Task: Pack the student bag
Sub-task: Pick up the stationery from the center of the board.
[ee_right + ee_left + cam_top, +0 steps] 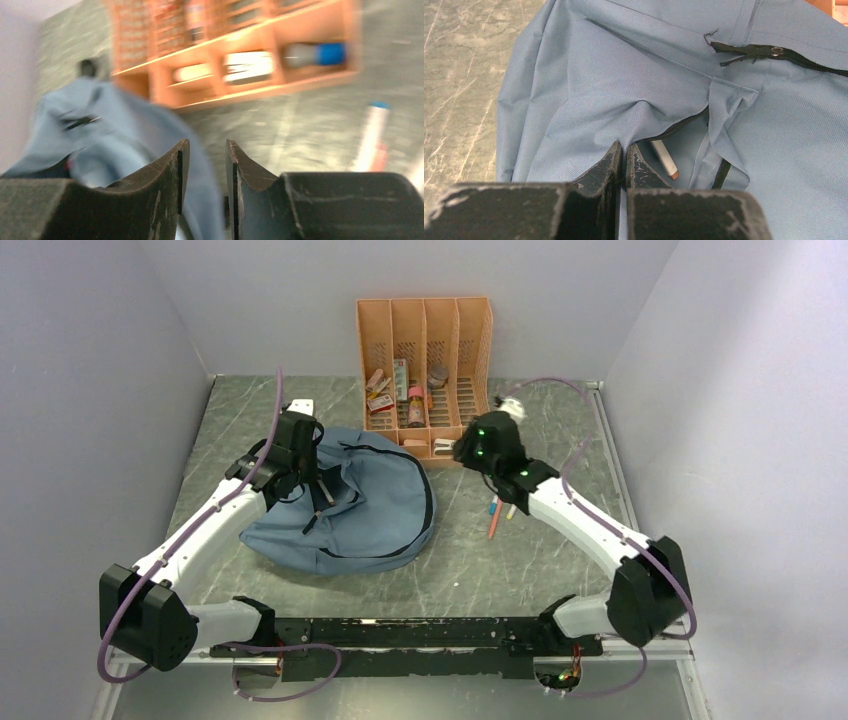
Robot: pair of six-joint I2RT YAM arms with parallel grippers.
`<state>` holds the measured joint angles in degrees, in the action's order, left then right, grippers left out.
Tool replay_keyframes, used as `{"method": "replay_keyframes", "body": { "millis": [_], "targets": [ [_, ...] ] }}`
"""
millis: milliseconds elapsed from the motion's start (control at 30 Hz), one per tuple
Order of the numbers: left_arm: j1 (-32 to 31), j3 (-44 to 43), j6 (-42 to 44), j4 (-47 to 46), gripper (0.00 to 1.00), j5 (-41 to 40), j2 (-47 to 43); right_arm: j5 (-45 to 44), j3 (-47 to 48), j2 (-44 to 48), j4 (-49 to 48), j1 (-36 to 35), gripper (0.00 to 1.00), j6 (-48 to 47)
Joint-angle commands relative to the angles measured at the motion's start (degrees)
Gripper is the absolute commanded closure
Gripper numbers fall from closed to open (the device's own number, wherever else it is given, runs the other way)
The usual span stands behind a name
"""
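The student bag (375,510) lies flat on the table left of centre, dusty blue with black zip trim. My left gripper (312,472) sits on its upper left part. In the left wrist view the left gripper (623,147) is shut on a fold of the bag (599,75) fabric at the edge of its open zip. A white pen with a brown tip (664,160) lies inside that opening. My right gripper (463,450) hovers between the bag and the organizer. In the blurred right wrist view it (206,145) is open and empty, above the bag's (100,130) right edge.
An orange slotted file organizer (425,350) stands at the back centre with small items in its compartments (235,65). A few pens (497,512) lie on the table under my right forearm, also seen as pens (372,135) at the right of the wrist view. Grey walls enclose the table.
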<state>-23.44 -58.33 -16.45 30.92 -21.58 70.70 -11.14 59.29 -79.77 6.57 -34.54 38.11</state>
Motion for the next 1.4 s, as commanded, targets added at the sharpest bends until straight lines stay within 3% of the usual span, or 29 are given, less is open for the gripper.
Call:
{"method": "replay_keyframes", "body": {
  "millis": [0,333,667,1367],
  "targets": [
    [0.5,-1.2,0.2,-3.2,0.95,-0.7,-0.9,-12.5,-5.4,5.4,10.6,6.3,0.63,-0.7],
    [0.5,-1.1,0.1,-3.1,0.95,-0.8,-1.3,-7.7,-9.0,-0.6,14.8,22.9,0.63,-0.9],
    [0.5,-1.1,0.2,-3.1,0.95,-1.2,-1.4,-8.2,-5.5,-11.6,16.3,24.4,0.63,-1.4],
    [0.5,-1.1,0.2,-3.1,0.95,-1.1,-1.2,-3.8,-7.4,-16.6,13.2,25.5,0.63,-1.8]
  ]
}}
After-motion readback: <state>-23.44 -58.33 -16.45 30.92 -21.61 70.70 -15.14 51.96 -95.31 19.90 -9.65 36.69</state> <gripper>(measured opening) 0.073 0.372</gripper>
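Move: The yellow highlighter lies about 20 cm to the right hand's right, some 21 cm below it and 1 cm back. The blue marker lies about 6 cm to the left of the highlighter and 2 cm farther out, the red pen about 6 cm to its left and 4 cm nearer the base; the blue-ended bottle in the organizer is about 16 cm ahead of the right hand, 7 cm right. From the left hand the highlighter is some 62 cm to the right, 4 cm ahead, 18 cm below. The empty right hand swings some 20 cm to the right and sinks at the same time, away from the bag, then drops nearly straight down over the yellow highlighter, about 19 cm lower in all, its fingers tipping some 30 degrees further downward and turning clockwise, and staying part open with the barrel lined up between the tips. The left hand stays still and keeps its pinch on the bag's fabric, holding the pocket open. ##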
